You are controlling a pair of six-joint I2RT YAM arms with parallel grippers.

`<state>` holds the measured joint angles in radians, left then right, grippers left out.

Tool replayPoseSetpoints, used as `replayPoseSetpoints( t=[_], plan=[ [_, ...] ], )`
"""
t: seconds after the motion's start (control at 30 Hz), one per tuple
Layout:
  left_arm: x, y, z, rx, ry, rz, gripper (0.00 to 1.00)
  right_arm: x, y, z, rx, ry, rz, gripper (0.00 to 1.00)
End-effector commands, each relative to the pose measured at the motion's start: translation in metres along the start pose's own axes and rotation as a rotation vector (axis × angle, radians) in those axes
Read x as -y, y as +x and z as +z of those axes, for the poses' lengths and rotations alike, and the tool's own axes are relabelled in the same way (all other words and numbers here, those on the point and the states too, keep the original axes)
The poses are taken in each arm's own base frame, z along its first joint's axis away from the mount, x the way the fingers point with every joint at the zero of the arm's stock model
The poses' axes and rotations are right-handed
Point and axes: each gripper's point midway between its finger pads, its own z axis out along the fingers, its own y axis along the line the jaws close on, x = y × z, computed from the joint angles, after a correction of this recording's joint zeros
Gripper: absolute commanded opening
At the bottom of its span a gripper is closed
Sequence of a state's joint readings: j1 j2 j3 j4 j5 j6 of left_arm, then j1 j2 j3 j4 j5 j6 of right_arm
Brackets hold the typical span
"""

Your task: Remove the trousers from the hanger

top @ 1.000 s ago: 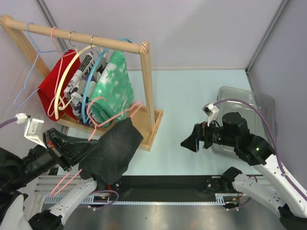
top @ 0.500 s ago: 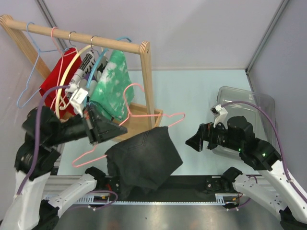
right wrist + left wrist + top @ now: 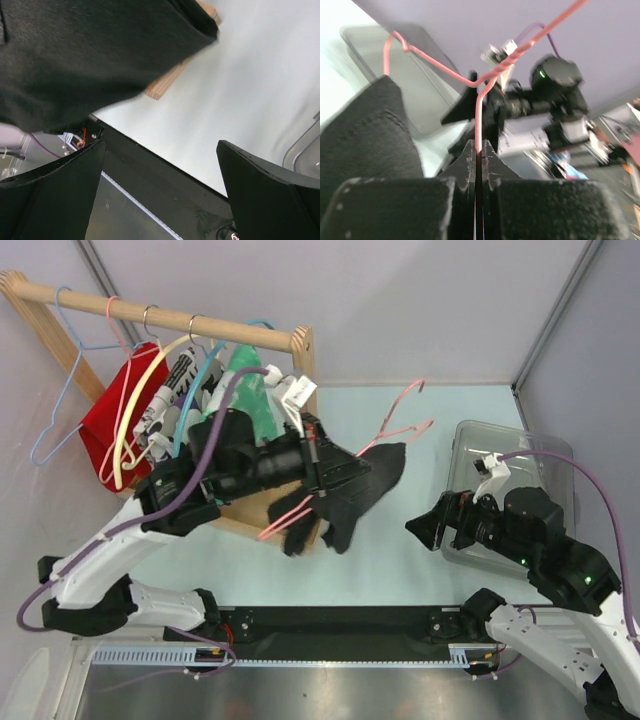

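Note:
A pink wire hanger (image 3: 400, 426) carries the black trousers (image 3: 345, 495), which hang draped over its lower bar above the middle of the table. My left gripper (image 3: 343, 466) is shut on the hanger's wire. In the left wrist view the pink hanger (image 3: 479, 112) runs up from between the closed left gripper (image 3: 478, 146), with the trousers (image 3: 365, 135) at the left. My right gripper (image 3: 428, 526) stands open to the right of the trousers, apart from them. The right wrist view has the trousers (image 3: 85, 55) filling the upper left, beyond the wide right gripper (image 3: 160, 172).
A wooden clothes rack (image 3: 306, 410) stands at the back left with several hangers, a red garment (image 3: 100, 425) and a green patterned one (image 3: 250, 390). A clear plastic bin (image 3: 500, 450) sits at the right, behind the right arm. The rack's base corner (image 3: 170, 82) shows under the trousers.
The left arm has swung the hanger and trousers from the near left, up and rightward to the table's middle. The right gripper has drifted slightly right, still open.

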<state>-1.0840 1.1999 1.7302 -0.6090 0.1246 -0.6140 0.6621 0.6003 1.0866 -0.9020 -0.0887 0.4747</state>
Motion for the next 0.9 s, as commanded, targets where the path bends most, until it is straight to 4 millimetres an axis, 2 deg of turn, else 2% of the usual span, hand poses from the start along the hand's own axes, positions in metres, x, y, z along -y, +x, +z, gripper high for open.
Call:
replayPoseSetpoints(
  t=[0.0,0.07,0.1,0.17,0.23,0.27,0.3,0.37,0.43,0.47,0.53,0.73,0.87],
  plan=[
    [0.019,-0.082,0.012,0.354,-0.105,0.04,0.0,-0.001,-0.02,-0.015,0.066,0.024,-0.025,1.0],
    [0.019,-0.084,0.023,0.383,-0.137,0.025,0.0,-0.003,-0.029,-0.024,0.103,0.025,-0.047,1.0],
    [0.008,-0.082,0.036,0.401,-0.21,0.018,0.0,-0.004,-0.033,-0.027,0.117,0.023,-0.059,1.0],
    [0.007,-0.09,0.043,0.442,-0.253,0.009,0.0,-0.008,-0.041,-0.034,0.15,0.007,-0.099,1.0],
    [-0.003,-0.085,0.063,0.453,-0.326,0.014,0.0,-0.011,-0.046,-0.038,0.168,-0.002,-0.129,1.0],
    [0.002,-0.092,0.064,0.473,-0.322,0.003,0.0,-0.012,-0.049,-0.04,0.181,-0.009,-0.162,1.0],
    [-0.003,-0.086,0.078,0.468,-0.349,0.011,0.0,-0.014,-0.051,-0.041,0.19,-0.02,-0.183,1.0],
    [0.002,-0.095,0.081,0.505,-0.355,0.003,0.0,-0.02,-0.055,-0.043,0.215,-0.059,-0.225,1.0],
    [0.001,-0.09,0.096,0.502,-0.371,0.004,0.0,-0.028,-0.056,-0.046,0.232,-0.107,-0.277,1.0],
    [0.005,-0.097,0.096,0.519,-0.365,-0.005,0.0,-0.03,-0.058,-0.044,0.245,-0.121,-0.292,1.0],
    [0.005,-0.094,0.102,0.527,-0.389,0.0,0.0,-0.031,-0.059,-0.041,0.249,-0.128,-0.329,1.0],
    [0.014,-0.101,0.105,0.55,-0.376,-0.005,0.0,-0.015,-0.071,-0.014,0.266,-0.03,-0.348,1.0],
    [0.015,-0.104,0.105,0.561,-0.377,-0.002,0.0,-0.016,-0.08,-0.005,0.302,-0.027,-0.35,0.98]
  ],
)
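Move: The left hand already holds the pink hanger, trousers draped over it. The right gripper waits about 14 cm to the left hand's right, level with it front to back and some 16 cm lower; the rack post stands roughly 16 cm ahead and 7 cm to the left. From the open right hand the trousers' middle is about 16 cm left, 1 cm ahead and 10 cm higher; the plastic tray lies some 15 cm ahead, 16 cm right and 22 cm below. Rightward and forward, the left hand swings the pink hanger away from the rack, about 11 cm right and 9 cm out, turning some 35 degrees counter-clockwise with its grip kept shut, to bring the trousers in front of the right gripper. Meanwhile the right hand rises about 6 cm and tilts its fingers up some 20 degrees, then eases a couple of centimetres forward, still wide open and not yet gripping the cloth. ##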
